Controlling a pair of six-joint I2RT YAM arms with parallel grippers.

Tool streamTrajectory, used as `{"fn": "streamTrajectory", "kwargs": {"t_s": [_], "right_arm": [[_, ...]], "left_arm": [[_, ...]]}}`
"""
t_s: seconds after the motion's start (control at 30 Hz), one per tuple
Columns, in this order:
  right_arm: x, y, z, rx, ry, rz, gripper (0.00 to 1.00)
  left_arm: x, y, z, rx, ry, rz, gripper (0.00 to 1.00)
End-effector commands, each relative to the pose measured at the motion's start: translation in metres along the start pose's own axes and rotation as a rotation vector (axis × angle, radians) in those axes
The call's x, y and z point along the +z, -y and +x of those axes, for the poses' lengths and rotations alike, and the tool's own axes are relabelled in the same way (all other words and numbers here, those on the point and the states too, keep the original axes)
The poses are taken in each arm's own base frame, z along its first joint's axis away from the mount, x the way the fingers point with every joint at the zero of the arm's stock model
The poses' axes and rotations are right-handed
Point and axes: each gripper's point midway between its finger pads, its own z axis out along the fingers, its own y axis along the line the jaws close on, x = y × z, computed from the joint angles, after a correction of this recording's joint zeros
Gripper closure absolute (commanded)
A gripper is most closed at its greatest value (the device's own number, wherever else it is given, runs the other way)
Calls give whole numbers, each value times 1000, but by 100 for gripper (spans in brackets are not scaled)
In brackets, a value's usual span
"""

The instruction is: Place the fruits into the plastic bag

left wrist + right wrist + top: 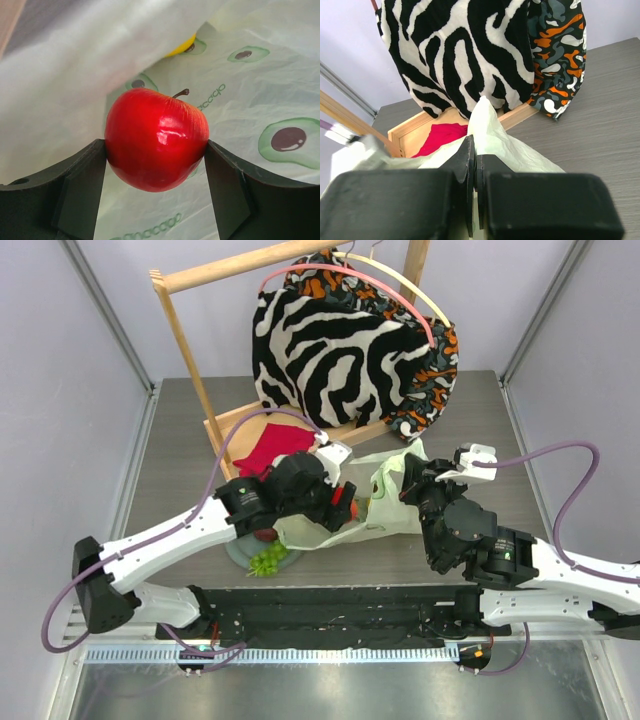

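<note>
A glossy red apple (156,140) sits between the two fingers of my left gripper (156,152), which is shut on it, both pads touching its sides. It hangs inside the mouth of the pale-green plastic bag (260,90), where a yellow fruit (182,47) peeks out under a fold. In the top view my left gripper (340,502) is at the bag's (385,512) left opening. My right gripper (476,155) is shut on a raised fold of the bag (492,132) and holds it up. A green grape bunch (268,560) and a dark fruit (265,535) lie on the plate (238,554).
A wooden rack (190,350) stands behind the bag, draped with zebra-striped fabric (330,350) and a camouflage-patterned cloth (435,370). A red cloth (270,452) lies on the rack's base. The grey-green plate is near the left arm, close to the table's front edge.
</note>
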Motion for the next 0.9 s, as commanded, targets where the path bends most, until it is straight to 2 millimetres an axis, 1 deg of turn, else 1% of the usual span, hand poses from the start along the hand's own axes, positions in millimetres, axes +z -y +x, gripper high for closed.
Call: {"fn": "streamTrajectory", "kwargs": {"t_s": [0.0, 0.1, 0.17, 0.23, 0.3, 0.33, 0.53, 0.63, 0.73, 0.87], "right_arm": [[0, 0, -9, 68, 13, 9, 99], [0, -1, -8, 70, 11, 5, 99], [1, -2, -8, 67, 11, 5, 99], [1, -2, -8, 67, 10, 3, 99], [1, -3, -8, 68, 10, 3, 99], [1, -3, -8, 68, 10, 3, 99], [1, -6, -6, 64, 7, 1, 99], [1, -6, -6, 62, 7, 0, 99], [2, -6, -5, 61, 7, 1, 99], [1, -6, -5, 60, 6, 1, 99]], "left_arm": [[27, 5, 15, -12, -21, -19, 36], [40, 8, 32, -36, -59, -13, 31], [44, 7, 36, -46, -69, -17, 27], [44, 7, 37, -45, -74, -19, 21], [43, 8, 37, -45, -71, -13, 18], [41, 8, 36, -45, -66, -12, 12], [38, 10, 35, -38, -61, 5, 0], [37, 12, 36, -36, -64, 15, 0], [34, 12, 32, -36, -49, 19, 0], [23, 20, 18, -24, 0, 63, 0]]}}
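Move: The left hand still pinches the red apple over the open mouth of the plastic bag; the bag floor it is taken to lies about 12 cm below, 4 cm ahead and 3 cm to the right. In the bag, the yellow mango is some 6 cm ahead and 7 cm right. On the plate outside, the green grapes are 17 cm left and 7 cm back. From the right hand, shut on the bag's rim, that floor is 9 cm left, 3 cm ahead and 27 cm below. The left fingers let go of the red apple inside the bag: still pinching it, the hand first sinks about 7 cm towards the bag floor, tipping some 10 degrees further nose-down, then all but stops and opens wide. The right hand stays in place, shut, and keeps its pinch on the bag's rim. ##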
